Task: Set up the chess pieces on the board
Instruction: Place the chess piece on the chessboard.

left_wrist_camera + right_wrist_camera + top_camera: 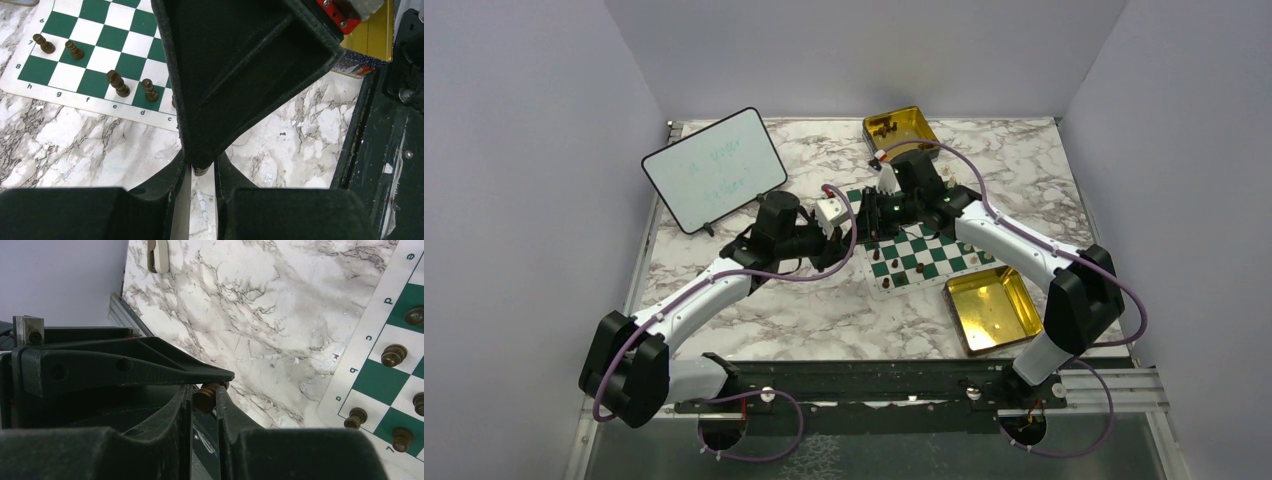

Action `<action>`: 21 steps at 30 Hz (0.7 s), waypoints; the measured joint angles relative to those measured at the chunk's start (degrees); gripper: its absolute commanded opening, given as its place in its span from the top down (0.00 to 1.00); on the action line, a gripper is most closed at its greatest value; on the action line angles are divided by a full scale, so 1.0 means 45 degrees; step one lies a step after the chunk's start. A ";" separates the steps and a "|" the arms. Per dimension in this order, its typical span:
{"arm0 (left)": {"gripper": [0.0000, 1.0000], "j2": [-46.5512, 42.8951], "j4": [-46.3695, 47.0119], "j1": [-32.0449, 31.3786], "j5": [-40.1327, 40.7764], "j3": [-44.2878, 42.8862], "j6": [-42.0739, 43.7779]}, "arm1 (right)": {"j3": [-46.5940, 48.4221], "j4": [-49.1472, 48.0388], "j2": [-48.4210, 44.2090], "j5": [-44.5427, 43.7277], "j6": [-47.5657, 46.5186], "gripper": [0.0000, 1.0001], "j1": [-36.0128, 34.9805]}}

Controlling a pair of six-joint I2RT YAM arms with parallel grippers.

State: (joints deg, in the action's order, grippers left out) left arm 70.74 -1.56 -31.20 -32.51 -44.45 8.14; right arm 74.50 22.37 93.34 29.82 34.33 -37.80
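Note:
The green and white board (921, 262) lies right of the table's middle, with dark brown chess pieces (118, 83) along its edge rows (393, 354). Both grippers meet just off the board's left edge. A small dark brown chess piece (205, 396) sits between my right gripper's (204, 392) narrow-set fingers, which touch it on both sides. The piece's other end (202, 170) shows at the tips of my left gripper (202, 167), also shut on it. The right gripper's black body (240, 60) hides most of the piece in the left wrist view.
A gold tin (899, 128) holding dark pieces stands behind the board. A second gold tin (992, 308) lies at the board's near right. A black-rimmed whiteboard (714, 168) stands at the back left. The table is marbled white.

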 measured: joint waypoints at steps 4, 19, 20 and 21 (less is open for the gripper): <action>0.63 0.0000 -0.0073 -0.0010 0.0049 -0.0005 0.0010 | -0.0058 -0.0034 0.0005 -0.0044 -0.0073 0.99 -0.0005; 0.27 -0.1287 0.0879 0.0029 0.1054 -0.0121 -0.2934 | -0.3079 -0.2982 -0.1321 0.0641 0.2157 0.99 0.1817; 0.28 -0.1394 0.1054 0.0034 0.1103 -0.0141 -0.3434 | -0.3249 -0.3322 -0.1569 0.0665 0.2375 0.99 0.2001; 0.30 -0.1457 0.1209 0.0063 0.1132 -0.0189 -0.3900 | -0.3429 -0.3745 -0.1826 0.0714 0.2608 0.99 0.2147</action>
State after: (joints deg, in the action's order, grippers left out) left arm 64.18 3.88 -30.92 -27.42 -45.30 -9.41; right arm 59.07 5.52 85.12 33.04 46.06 -28.14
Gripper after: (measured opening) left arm 0.739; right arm 0.220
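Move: The chess piece is pinched in mid-air between the fingertips of both hands. From the right hand, the chessboard's middle lies about 11 cm ahead, 16 cm to the right and 18 cm below. The dark corner piece stands some 2 cm back and 7 cm right, the near gold tray 8 cm back and 31 cm right. From the left hand, the board's middle is roughly 11 cm ahead and 17 cm right. Left fingers open and rise about 6 cm; right keeps its pinch, dips, then swings 5 cm right and forward. ##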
